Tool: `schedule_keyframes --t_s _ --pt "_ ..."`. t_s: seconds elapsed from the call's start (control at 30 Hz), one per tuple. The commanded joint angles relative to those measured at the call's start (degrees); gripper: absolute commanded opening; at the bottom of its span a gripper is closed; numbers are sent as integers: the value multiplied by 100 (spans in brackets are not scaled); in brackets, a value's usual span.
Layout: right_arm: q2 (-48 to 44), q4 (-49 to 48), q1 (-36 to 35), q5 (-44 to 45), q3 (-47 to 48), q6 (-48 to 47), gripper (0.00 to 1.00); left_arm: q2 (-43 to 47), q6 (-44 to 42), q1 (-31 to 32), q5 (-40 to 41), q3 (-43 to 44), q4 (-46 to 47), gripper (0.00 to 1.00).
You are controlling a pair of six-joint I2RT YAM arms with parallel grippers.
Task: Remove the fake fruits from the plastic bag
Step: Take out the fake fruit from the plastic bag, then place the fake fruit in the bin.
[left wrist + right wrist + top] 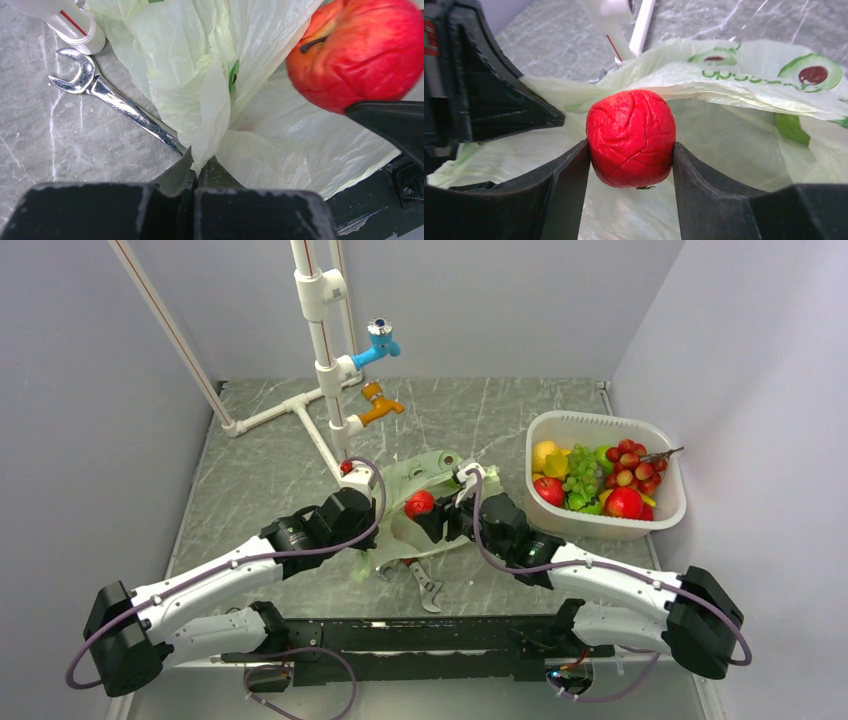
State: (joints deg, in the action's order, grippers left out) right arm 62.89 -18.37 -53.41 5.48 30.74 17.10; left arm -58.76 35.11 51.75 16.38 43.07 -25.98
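Note:
The pale green plastic bag (425, 480) lies crumpled at the table's middle. My left gripper (198, 172) is shut on a fold of the bag (200, 85) at its left side. My right gripper (630, 162) is shut on a red apple (631, 136) and holds it just above the open bag (734, 80). The apple shows in the top view (419, 503) between both grippers and in the left wrist view (360, 50). A green fruit (790, 127) shows through the bag's film on the right.
A white tub (606, 522) at the right holds several fruits. A metal wrench (424, 583) lies beside the bag, also in the left wrist view (115, 100). A white pipe stand with blue and orange taps (325, 360) stands behind.

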Motion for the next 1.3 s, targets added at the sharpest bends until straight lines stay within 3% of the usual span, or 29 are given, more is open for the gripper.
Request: schedule_keyframes --t_s 0.0,0.4,0.77,1.0,1.17,1.27 --pt "-368 160 -24 92 286 -196 0 -36 -12 25 32 111 147 0" --pt "-1055 336 -1 932 1098 -782 0 -250 14 22 -91 276 94 0" --pt "-2083 453 181 3153 953 -963 0 -409 54 30 -75 493 -157 0" --pt "-2105 1384 1127 4071 1034 -111 0 -410 63 31 -161 494 -89 0" --pt "-2079 2003 2174 3774 824 870 0 -368 45 43 -138 539 -174 0" --pt "-1885 2241 2410 3591 829 1149 0 -272 78 41 -107 461 -167 0"
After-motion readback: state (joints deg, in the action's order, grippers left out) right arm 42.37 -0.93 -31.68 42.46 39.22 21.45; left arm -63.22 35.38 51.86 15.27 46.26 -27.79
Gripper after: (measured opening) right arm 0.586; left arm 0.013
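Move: Over the bag's mouth, the right hand already holds the red fruit. The white basket it is bound for has its middle about 36 cm to the right, 11 cm ahead and 10 cm lower. The plastic bag's middle lies some 7 cm ahead, 4 cm right and 12 cm below; the adjustable wrench is roughly 6 cm back, 1 cm right and 16 cm down. From the left hand, the basket is about 45 cm right, 14 cm ahead and 7 cm lower. Lifting the red fruit almost straight up at first, clear of the bag, the right hand then sweeps right to the basket, about 24 cm in all and 7 cm forward. It peaks some 17 cm up and sinks about 5 cm near the end, turning roughly 60 degrees clockwise, its grip kept. The left fingers keep pinching the bag's edge, nearly in place. ##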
